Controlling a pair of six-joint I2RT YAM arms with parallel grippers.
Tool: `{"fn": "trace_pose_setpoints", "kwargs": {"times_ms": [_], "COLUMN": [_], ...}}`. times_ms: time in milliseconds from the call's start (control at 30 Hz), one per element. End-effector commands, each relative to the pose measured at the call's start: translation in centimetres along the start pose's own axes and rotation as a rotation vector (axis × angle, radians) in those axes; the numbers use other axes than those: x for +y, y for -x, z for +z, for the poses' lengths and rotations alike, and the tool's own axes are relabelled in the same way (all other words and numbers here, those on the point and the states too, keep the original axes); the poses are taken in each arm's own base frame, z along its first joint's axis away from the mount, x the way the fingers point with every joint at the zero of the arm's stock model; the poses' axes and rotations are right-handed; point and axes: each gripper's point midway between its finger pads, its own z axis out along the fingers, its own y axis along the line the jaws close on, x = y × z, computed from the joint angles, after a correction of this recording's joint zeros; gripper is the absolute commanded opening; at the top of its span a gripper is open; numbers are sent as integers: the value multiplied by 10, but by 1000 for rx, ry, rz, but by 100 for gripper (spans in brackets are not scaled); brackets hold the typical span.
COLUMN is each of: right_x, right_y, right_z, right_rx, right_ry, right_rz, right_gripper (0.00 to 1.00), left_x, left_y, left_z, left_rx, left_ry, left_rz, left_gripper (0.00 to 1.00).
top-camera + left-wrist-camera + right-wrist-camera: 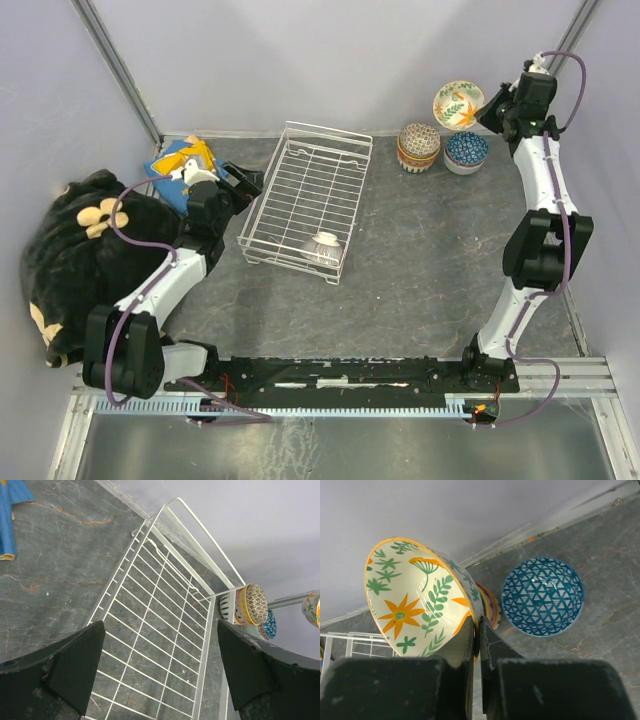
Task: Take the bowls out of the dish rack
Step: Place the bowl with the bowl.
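Observation:
The white wire dish rack [315, 185] lies in the middle of the table. One small bowl [323, 247] sits in its near right corner. My left gripper [245, 183] hovers open at the rack's left side; in the left wrist view its fingers [75, 665] frame bare rack grid [150, 625]. My right gripper [479, 630] is shut on the rim of a cream bowl with orange flowers and green leaves [415, 600], held tilted in the air [458, 103] at the back right. Below it stand a stack of patterned bowls [418, 146] and a blue triangle-patterned bowl [466, 152].
A black plush toy with pale flowers [80, 250] fills the left side, with a blue and yellow item [180, 165] behind it near the left gripper. Grey walls close in the table at the back and on both sides.

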Motion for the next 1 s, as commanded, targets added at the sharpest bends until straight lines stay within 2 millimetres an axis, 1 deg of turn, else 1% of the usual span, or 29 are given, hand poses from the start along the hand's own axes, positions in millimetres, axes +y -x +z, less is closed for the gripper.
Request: {"fn": "trace_pose_setpoints", "kwargs": {"times_ms": [0,100,233,433,633,800,967], "right_x": [-3,-16,-31,-52,-69,-82,-89], "right_y": [26,20,14,-5,-12,-20,-27], "right_z": [4,16,28,48,57,62,64], "right_rx": [-36,-11,8,66,90,115,134], "right_ry": [31,6,-32,-94,-139,-157,-171], "right_rz": [64,81,94,89,83,93,99], "right_gripper": [1,1,1,1,1,1,1], "left_x": [-11,-18,-28,-35,-41,-46,-45], "left_y": [12,12,12,9,6,7,3], "left_z": [12,15,14,15,21,27,34], "left_rx": [-62,-77,-95,-96,-84,-80,-68], "left_ry": [-32,-61,-106,-136,-142,-141,-136], "left_rz": [34,32,40,52,51,56,57], "left_gripper": [100,100,100,100,100,100,100]}}
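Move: The right hand holds the flowered bowl by its rim, the bowl's middle some 5 cm left and 3 cm ahead of the hand. Its goal, the blue bowl, lies about 6 cm ahead, 4 cm to the right and 20 cm below; the brown bowl stack stands roughly 13 cm left of the blue bowl. From the left hand the blue bowl is some 22 cm ahead, 57 cm right and 15 cm down. Lower the right gripper about 12 cm, easing it some 6 cm to the right on the way so that the flowered bowl comes down over the blue bowl; tip the fingers nearly 20 degrees further down and keep the rim pinched. Drift the open left gripper a few centimetres forward and right towards the rack. ##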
